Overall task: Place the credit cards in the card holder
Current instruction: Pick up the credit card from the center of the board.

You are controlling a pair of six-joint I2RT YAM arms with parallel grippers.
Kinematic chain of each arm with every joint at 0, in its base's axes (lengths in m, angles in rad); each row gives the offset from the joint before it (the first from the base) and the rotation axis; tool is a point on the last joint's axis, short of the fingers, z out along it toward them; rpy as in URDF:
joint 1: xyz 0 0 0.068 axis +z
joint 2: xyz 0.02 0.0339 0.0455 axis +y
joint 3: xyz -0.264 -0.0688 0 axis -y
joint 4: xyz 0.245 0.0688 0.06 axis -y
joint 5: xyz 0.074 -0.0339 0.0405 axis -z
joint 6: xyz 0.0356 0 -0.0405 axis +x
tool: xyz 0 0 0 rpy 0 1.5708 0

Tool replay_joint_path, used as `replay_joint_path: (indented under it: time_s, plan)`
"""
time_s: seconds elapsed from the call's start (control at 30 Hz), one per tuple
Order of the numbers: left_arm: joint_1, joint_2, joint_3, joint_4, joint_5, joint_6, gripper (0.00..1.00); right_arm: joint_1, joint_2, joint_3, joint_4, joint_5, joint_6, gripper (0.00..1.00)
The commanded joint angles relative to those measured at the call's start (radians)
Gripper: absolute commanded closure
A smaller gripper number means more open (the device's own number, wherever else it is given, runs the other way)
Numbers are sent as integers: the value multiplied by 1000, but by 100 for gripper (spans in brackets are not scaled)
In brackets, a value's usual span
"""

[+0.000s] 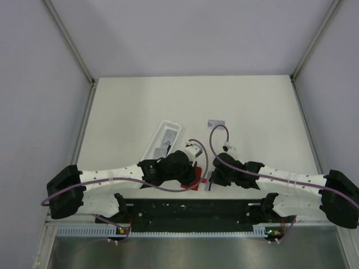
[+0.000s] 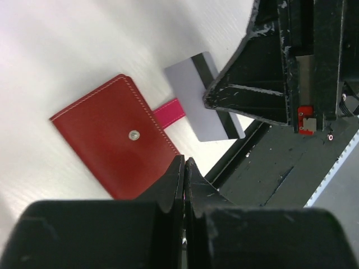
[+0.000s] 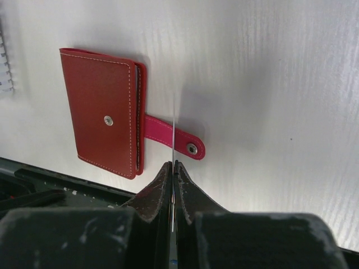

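The card holder [image 2: 106,134] is a red wallet lying closed on the white table, its pink clasp tab [image 3: 168,133] undone and stretched out flat. My right gripper [image 3: 174,166] is shut on a grey credit card [image 2: 193,84] with a dark stripe, held on edge just over the tab. The left wrist view shows that card's face beside the wallet. My left gripper [image 2: 185,162] is shut with nothing in it, hovering over the wallet's near edge. From above, both grippers crowd the wallet [image 1: 194,185]. Another credit card [image 1: 216,123] lies flat farther back.
A long white slotted tray [image 1: 163,140] lies at an angle behind the left gripper, with grey items in it. The black base rail [image 1: 190,210] runs along the near table edge, close to the wallet. Cables loop above both wrists.
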Motion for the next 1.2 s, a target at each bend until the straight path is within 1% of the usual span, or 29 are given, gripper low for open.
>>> replay_joint_path:
  time_s: [0.0,0.17,0.43,0.6,0.83,1.0,1.17]
  plan:
    - [-53,90,66,91,4,11,100,-6,-24,-22,75,-23,13,100]
    - [-84,205,105,119,-19,-4,100,-20,-56,-64,94,-38,32,100]
    - [-95,309,132,111,-76,2,100,-49,-122,-128,109,-54,47,100]
    - [-105,389,192,36,-150,16,100,-54,-125,-137,114,-66,44,100]
    - [-105,452,247,-85,-233,4,100,-57,-122,-145,117,-69,41,100]
    - [-105,472,281,-177,-312,2,100,-63,-122,-151,118,-72,41,100]
    - [-105,465,301,-231,-369,22,100,-65,-124,-154,122,-74,41,100]
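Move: The red card holder's middle lies about 2 cm ahead of the left hand, 2 cm to its left and 10 cm below. Its pink strap is 4 cm to the left hand's right and 2 cm ahead, 10 cm below. The credit card already pinched in the right hand is 5 cm to the left hand's right, level fore and aft, and 7 cm below. From the right hand, the card holder lies some 9 cm left, 1 cm ahead and 5 cm below. Left hand, still shut, sinks about 8 cm, first rightward then forward, steepening, to the card holder's strap-side edge. ##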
